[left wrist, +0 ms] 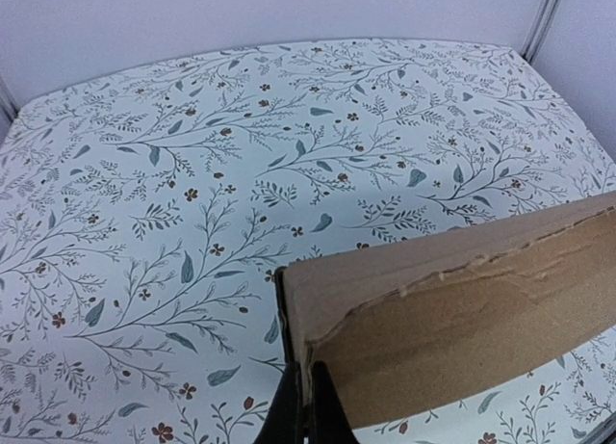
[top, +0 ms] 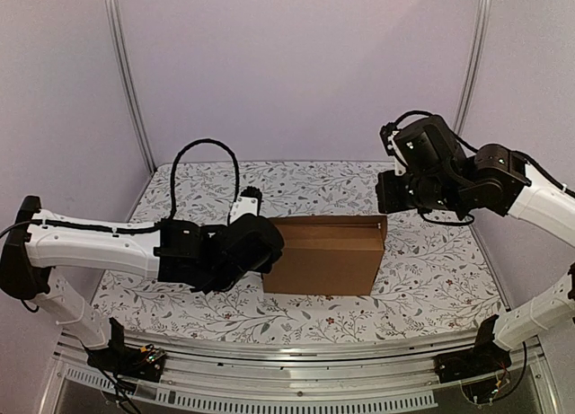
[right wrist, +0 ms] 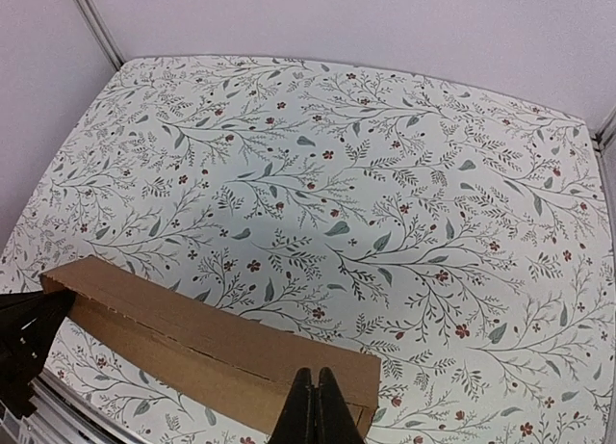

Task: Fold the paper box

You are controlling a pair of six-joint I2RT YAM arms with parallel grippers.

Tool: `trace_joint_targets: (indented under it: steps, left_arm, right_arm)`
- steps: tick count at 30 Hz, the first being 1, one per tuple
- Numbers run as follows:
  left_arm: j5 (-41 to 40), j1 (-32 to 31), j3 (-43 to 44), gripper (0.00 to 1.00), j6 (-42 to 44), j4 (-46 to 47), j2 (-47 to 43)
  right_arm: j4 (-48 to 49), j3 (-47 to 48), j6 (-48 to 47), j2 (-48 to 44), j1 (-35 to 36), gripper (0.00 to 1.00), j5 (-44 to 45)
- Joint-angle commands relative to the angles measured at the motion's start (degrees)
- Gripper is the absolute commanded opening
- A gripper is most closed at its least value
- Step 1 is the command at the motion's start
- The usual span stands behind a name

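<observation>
The paper box (top: 325, 254) is a plain brown cardboard mailer standing open in the middle of the table, its long front face toward the arms. My left gripper (top: 266, 245) is at the box's left end. In the left wrist view its two fingertips (left wrist: 309, 405) are shut on a thin cardboard wall of the box (left wrist: 462, 319). My right gripper (top: 388, 197) hangs just above the box's right end. Its fingers (right wrist: 316, 410) are shut together with nothing between them, over the top of the box (right wrist: 192, 338). I cannot tell whether they touch the cardboard.
The table is covered by a floral-print cloth (top: 431, 279). Metal frame posts (top: 126, 73) stand at the back corners in front of pale walls. A metal rail (top: 296, 391) runs along the near edge between the arm bases. The left arm's black cable (top: 202, 149) loops up behind it.
</observation>
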Motion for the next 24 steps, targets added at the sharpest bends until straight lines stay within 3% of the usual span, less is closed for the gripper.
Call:
trace_joint_targets:
  steps: [1,6,14,21,24]
  left_arm:
    - [11.10,-2.05,-2.61,0.00,-0.77,-8.44,4.38]
    - [11.43,-2.09,-2.10,0.00,-0.87,-8.44,4.70]
    - [11.73,-2.04,-2.16,0.00,-1.14,-8.84,4.66]
    - [12.45,-2.04,-2.16,0.00,-1.92,-8.88,4.86]
    - [13.10,-2.06,-2.00,0.07,-1.66,-8.88,4.69]
  right_arm:
    - [3.22,2.82,-4.22,3.95,0.22,0.00,-0.15]
    - [9.23,0.22,-5.18,6.96,0.26,0.00,-1.06]
    - [19.17,-13.54,-2.81,6.17,0.66,0.00,-3.36]
    - [24.32,-22.65,0.12,3.50,4.14,0.00,2.18]
    - [24.51,-23.87,1.63,3.53,4.19,0.00,3.10]
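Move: The box's top flap, partly open, has its middle about 8 cm to the right hand's left, 1 cm ahead and some 11 cm below it. The box's right end lies almost under that hand, about 1 cm to its right; the left gripper sits at the other end, about 18 cm left, 3 cm nearer and 12 cm lower. From the left hand the flap's middle is about 10 cm to the right, 3 cm ahead and 1 cm up. Left and slightly forward over the box's right part, then down some 9 cm and easing a little back, the right hand brings its shut fingertips onto the top flap about 4 cm farther left than they started, seeming to press it down. The left hand stays, keeping its pinch on the near left corner. ##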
